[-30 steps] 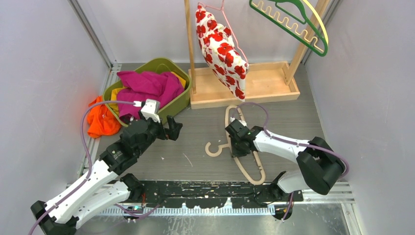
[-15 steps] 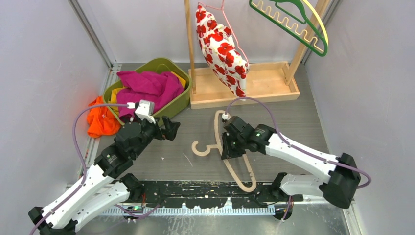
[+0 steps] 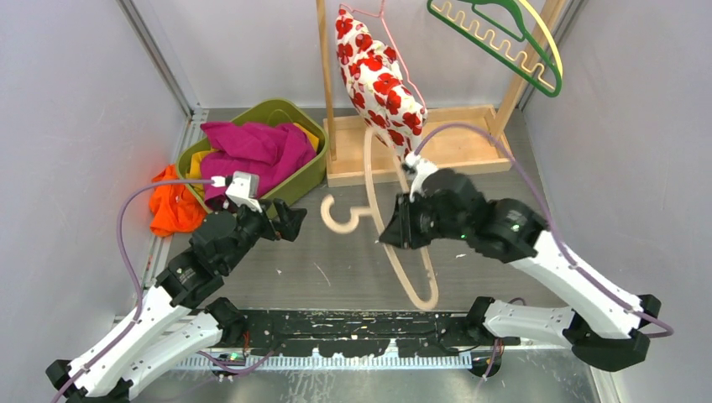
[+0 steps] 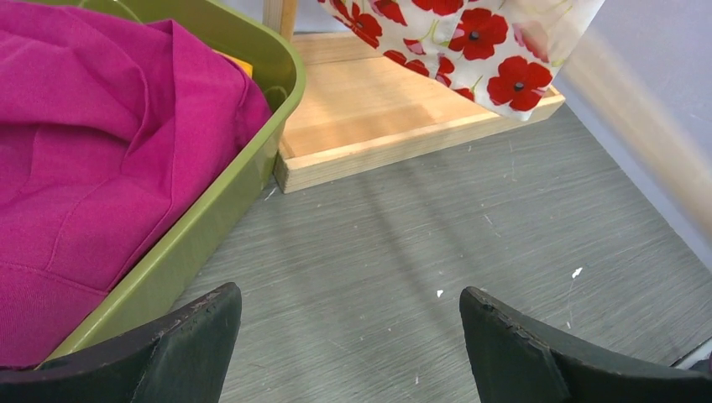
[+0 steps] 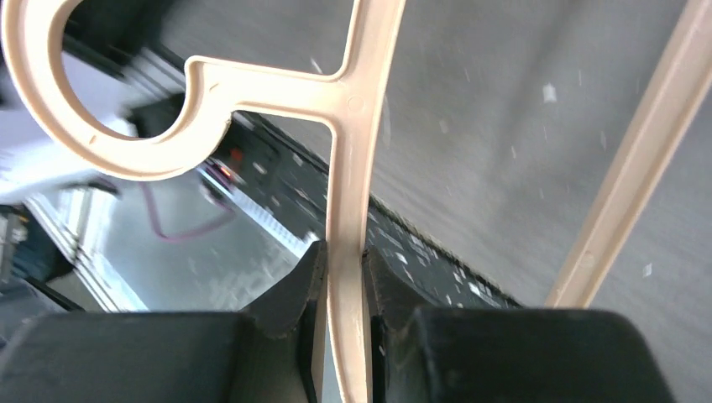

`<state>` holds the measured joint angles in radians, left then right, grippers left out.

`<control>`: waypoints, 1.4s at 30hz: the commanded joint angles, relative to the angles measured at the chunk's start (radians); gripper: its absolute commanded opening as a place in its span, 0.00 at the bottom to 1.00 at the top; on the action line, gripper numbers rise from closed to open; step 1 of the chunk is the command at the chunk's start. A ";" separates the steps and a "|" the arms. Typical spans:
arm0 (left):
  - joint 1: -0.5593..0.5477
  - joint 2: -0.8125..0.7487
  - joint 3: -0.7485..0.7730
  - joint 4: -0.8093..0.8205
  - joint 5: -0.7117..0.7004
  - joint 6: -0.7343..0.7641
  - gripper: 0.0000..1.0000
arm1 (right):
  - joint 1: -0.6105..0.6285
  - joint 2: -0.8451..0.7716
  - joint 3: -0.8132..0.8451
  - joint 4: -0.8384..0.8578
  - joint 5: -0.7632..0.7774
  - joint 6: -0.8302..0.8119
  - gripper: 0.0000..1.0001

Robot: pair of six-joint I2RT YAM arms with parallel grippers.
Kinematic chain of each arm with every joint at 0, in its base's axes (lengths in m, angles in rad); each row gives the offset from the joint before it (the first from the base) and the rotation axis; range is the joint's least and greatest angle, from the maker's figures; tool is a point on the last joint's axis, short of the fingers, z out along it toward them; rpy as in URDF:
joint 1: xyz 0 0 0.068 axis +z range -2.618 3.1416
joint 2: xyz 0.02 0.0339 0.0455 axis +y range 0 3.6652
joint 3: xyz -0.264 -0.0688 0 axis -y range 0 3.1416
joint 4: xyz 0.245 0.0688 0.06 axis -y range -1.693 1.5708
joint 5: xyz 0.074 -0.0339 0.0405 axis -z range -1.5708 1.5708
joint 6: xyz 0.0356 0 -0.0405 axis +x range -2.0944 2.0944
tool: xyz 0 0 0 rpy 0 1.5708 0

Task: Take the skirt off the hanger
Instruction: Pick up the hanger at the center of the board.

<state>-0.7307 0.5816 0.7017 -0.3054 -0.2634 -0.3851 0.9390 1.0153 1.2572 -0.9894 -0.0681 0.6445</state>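
A bare beige plastic hanger hangs in the air above the table, hook to the left. My right gripper is shut on one of its arms. In the right wrist view the beige hanger runs between the pads of the right gripper. No cloth is on it. A white garment with red flowers hangs on a pink wire hanger on the rack. Which cloth is the skirt I cannot tell. My left gripper stands open and empty beside the green bin; the left wrist view shows the left gripper over bare table.
The green bin at the left holds magenta cloth. An orange garment lies outside it by the left wall. The wooden rack base stands at the back, with a green hanger on the rack's right post.
My right arm has lifted the beige hanger off the table and carried it up and back toward the rack. The left arm has barely moved, still open.
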 commanded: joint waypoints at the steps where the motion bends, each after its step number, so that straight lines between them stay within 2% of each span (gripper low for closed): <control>1: 0.003 -0.012 0.065 0.026 0.019 0.008 1.00 | 0.004 0.038 0.289 -0.025 0.088 -0.107 0.01; 7: 0.002 -0.021 0.077 -0.005 0.038 0.002 0.99 | 0.004 0.124 0.621 -0.062 0.091 -0.158 0.01; 11: 0.003 -0.039 0.074 0.001 0.036 -0.003 0.98 | 0.004 0.145 0.772 -0.092 0.184 -0.195 0.01; 20: 0.003 -0.045 0.088 -0.005 0.047 -0.005 0.98 | 0.002 0.174 0.803 -0.061 0.371 -0.321 0.01; 25: 0.004 0.027 0.143 0.026 0.064 0.025 0.98 | -0.006 0.210 0.783 -0.045 0.328 -0.317 0.01; 30: 0.003 0.133 0.228 0.224 0.203 0.000 1.00 | -0.009 0.183 0.688 0.021 0.309 -0.300 0.01; 34: 0.003 0.217 0.204 0.572 0.331 -0.099 1.00 | -0.009 0.160 0.639 0.073 0.296 -0.299 0.01; 37: -0.004 0.284 0.184 0.815 0.337 -0.182 1.00 | -0.009 0.165 0.633 0.097 0.316 -0.308 0.01; 42: -0.046 0.344 0.180 0.989 0.287 -0.195 0.99 | -0.008 0.159 0.584 0.200 0.350 -0.317 0.01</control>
<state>-0.7479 0.9154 0.8852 0.3653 0.0277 -0.5316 0.9340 1.2095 1.8679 -0.9630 0.2462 0.3515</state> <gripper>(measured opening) 0.998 0.214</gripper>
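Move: The right fingers already pinch the beige hanger's near long bar. The open left gripper it is being brought to is about 20 cm left, some 6 cm farther out and roughly level. From the left hand, the hanger's hook lies about 10 cm right, 1 cm ahead and level; the floral skirt hangs about 22 cm ahead and 19 cm right, a little higher; the green bin is 20 cm ahead, 11 cm left and 18 cm below. Keeping its pinch on the hanger's bar, the right hand lifts it fast, some 23 cm, then eases back down about 5 cm, working roughly 8 cm forward and tipping its fingers up by about 30 degrees. The open left hand rises only slightly at first, then swings up about 16 cm and right 10 cm towards the hanger's hook, turning clockwise and rolling right side up without touching it. ##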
